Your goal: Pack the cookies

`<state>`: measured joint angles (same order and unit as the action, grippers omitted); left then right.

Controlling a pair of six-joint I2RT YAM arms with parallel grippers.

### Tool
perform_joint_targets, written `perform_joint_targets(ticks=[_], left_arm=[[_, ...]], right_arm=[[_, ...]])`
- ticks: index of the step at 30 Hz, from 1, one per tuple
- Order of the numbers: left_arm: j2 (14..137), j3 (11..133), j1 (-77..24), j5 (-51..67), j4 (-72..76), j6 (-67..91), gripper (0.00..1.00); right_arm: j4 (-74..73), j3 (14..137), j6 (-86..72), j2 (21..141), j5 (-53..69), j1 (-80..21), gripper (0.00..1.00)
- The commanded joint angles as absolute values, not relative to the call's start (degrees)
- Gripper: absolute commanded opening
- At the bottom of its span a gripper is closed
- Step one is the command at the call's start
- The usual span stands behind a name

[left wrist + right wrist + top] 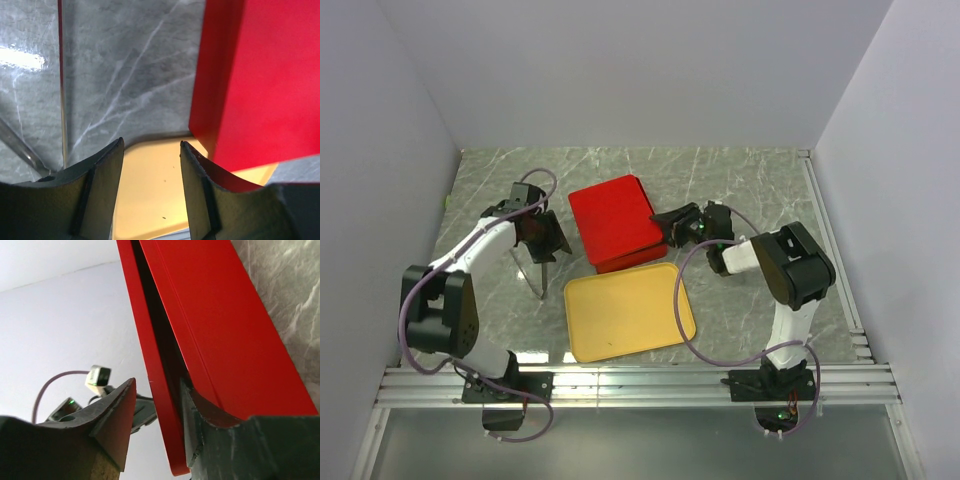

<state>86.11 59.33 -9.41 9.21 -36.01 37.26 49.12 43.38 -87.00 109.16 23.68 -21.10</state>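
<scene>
No cookies show in any view. A red box point(612, 215) lies mid-table, its near end over the far edge of a yellow tray point(625, 312). My right gripper point(667, 222) is at the box's right side. In the right wrist view it point(157, 382) is open around the lid's thin red rim point(159, 405). One finger point(197, 425) sits in the dark gap under the lid, the other stands clear. My left gripper point(548, 243) hovers left of the box, open and empty. In its wrist view it point(151, 145) frames the yellow tray point(150, 185), with the red box point(260, 85) at right.
A pair of metal tongs lies on the marble table just in front of my left gripper. White walls close off the left, back and right. An aluminium rail point(640, 380) runs along the near edge by the arm bases.
</scene>
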Motion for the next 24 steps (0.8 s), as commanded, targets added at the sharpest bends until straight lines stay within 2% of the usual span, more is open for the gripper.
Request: perform_joint_targets(ticks=[1, 14, 24], left_arm=[[87.97, 61.26, -9.14, 10.02, -32.79, 37.88, 0.54], [98.7, 68.46, -9.4, 9.67, -31.38, 38.14, 0.52], [104.23, 74.53, -13.27, 9.05, -32.78, 38.41, 0.5]], right_arm=[[43.43, 44.91, -84.38, 107.41, 23.55, -19.86, 0.48], [33.76, 46.93, -78.05, 104.77, 25.22, -17.23, 0.48], [27.6, 46.32, -72.43, 102.57, 26.19, -13.98, 0.47]])
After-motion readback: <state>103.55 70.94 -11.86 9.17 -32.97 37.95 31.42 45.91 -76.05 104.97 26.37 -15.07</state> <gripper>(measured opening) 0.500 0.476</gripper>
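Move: The red lid lies over the cookie box with its right edge still a little raised, between the right hand's half-open fingers; its middle is about 9 cm to that hand's left, 1 cm farther out and some 3 cm below. From the left hand the lid's middle lies roughly 13 cm right, 5 cm ahead and 3 cm below. The yellow tray's middle is about 16 cm right of the left hand, 15 cm back and 8 cm below. The lid's right edge is left free as the right hand, fingers staying half open, backs off about 4 cm to the right, rolling its left side down some 10 degrees and sinking near the end. Meanwhile the left hand swings down and forward about 5 cm along the box's left side, then edges right towards that wall, its fingers closing only a trifle. ##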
